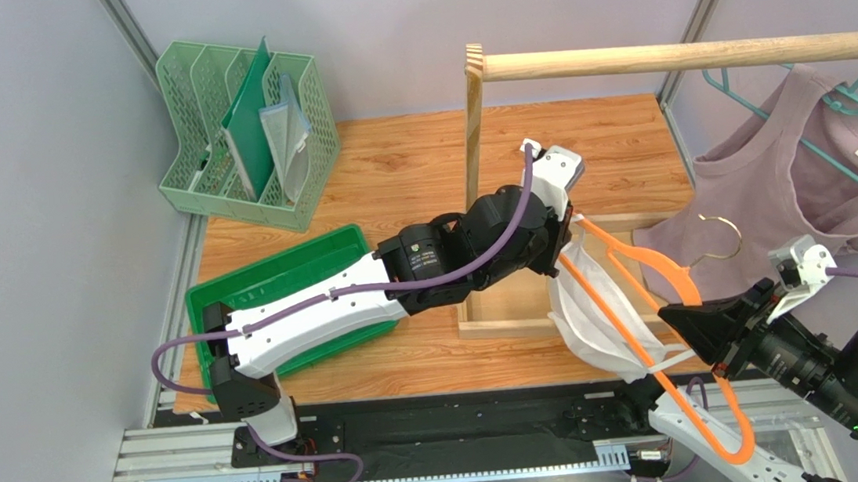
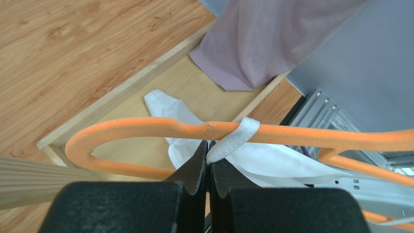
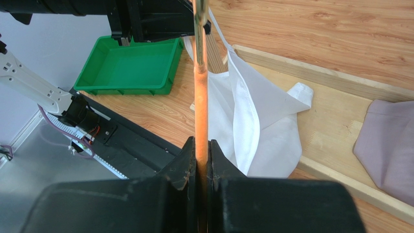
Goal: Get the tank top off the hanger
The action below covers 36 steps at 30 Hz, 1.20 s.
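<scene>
An orange hanger [image 1: 639, 280] carries a white tank top [image 1: 586, 314] that droops over the wooden rack base. My right gripper [image 1: 692, 340] is shut on the hanger's bar [image 3: 200, 97], holding it up at the near right, and the tank top [image 3: 262, 121] hangs beside it. In the left wrist view a white strap [image 2: 233, 141] loops over the orange hanger [image 2: 146, 127]. My left gripper [image 2: 209, 145] is shut on that strap just under the bar. From above, the left gripper [image 1: 569, 233] sits at the hanger's far shoulder.
A wooden clothes rack with a top rod [image 1: 676, 54] and a base frame [image 1: 499, 305] stands mid-table. A mauve garment [image 1: 793, 159] hangs on a teal hanger at the right. A green tray [image 1: 272, 282] and a mint file organizer [image 1: 246, 129] stand at the left.
</scene>
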Each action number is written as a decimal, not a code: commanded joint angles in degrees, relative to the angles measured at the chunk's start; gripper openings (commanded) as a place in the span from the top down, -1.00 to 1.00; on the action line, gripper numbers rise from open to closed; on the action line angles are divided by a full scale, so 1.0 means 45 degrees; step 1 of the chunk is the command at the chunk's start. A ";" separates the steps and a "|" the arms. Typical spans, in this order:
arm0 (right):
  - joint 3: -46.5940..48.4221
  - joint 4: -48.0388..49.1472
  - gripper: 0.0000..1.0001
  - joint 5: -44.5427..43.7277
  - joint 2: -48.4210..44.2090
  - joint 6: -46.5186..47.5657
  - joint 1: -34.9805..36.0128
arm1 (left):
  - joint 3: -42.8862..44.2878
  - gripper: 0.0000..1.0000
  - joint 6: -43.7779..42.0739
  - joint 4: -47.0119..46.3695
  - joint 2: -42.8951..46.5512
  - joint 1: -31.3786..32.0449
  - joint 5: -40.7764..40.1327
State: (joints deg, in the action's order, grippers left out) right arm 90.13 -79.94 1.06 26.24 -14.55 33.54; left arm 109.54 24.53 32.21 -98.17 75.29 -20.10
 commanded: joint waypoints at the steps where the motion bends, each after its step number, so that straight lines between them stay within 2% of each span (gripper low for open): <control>1: -0.0320 -0.2665 1.00 -0.0138 -0.0478 -0.0126 -0.0051 | 0.0151 1.00 -0.0238 0.0031 0.0819 -0.0090 0.0852; 6: -0.0458 -0.2860 1.00 0.0037 -0.0616 -0.0439 -0.0051 | -0.0103 1.00 -0.0276 -0.0418 0.1268 -0.0109 0.1458; 10: -0.0477 -0.3172 1.00 0.0233 -0.0811 -0.0673 -0.0051 | 0.0597 1.00 -0.0452 -0.0224 0.1211 -0.0265 0.1575; 14: -0.0477 -0.3446 1.00 0.0447 -0.1201 -0.1044 -0.0051 | 0.1380 1.00 -0.0161 0.0342 0.1054 -0.0908 0.1731; 19: -0.0965 -0.3446 1.00 0.1189 -0.1924 -0.1377 -0.0051 | 0.1479 1.00 0.0524 0.0441 0.1074 -0.1807 0.2219; 24: -0.0888 -0.3446 1.00 0.1112 -0.2334 -0.1494 -0.0031 | 0.1382 1.00 0.0446 0.0617 0.1190 -0.1886 0.1556; 36: 0.0284 -0.3368 1.00 -0.1444 -0.2940 -0.3171 0.0124 | 0.0465 1.00 0.0603 0.0558 0.1425 -0.1926 0.1107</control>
State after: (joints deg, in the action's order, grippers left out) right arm 89.30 -80.05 0.19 14.59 -23.92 33.56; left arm 112.99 26.33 35.40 -94.32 66.74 -13.85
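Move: The left gripper already has the tank top's strap pinched against the orange hanger. The hanger's free end lies about 4 cm left and 2 cm ahead of it, roughly level; the rack post is some 10 cm left and 10 cm ahead. The other strap sits about 15 cm back and 10 cm right. From the right gripper, holding the hanger, that free end is about 16 cm ahead and 16 cm left. Keep the strap pinched and raise the left gripper about 5 cm, easing slightly back at first, then carry it some 4 cm forward and 4 cm left towards the rack post, over and past the hanger's end. Meanwhile keep the right fingers shut on the hanger and draw it back about 4 cm and a little right, rolling the wrist some 15 degrees so its left side rises. ##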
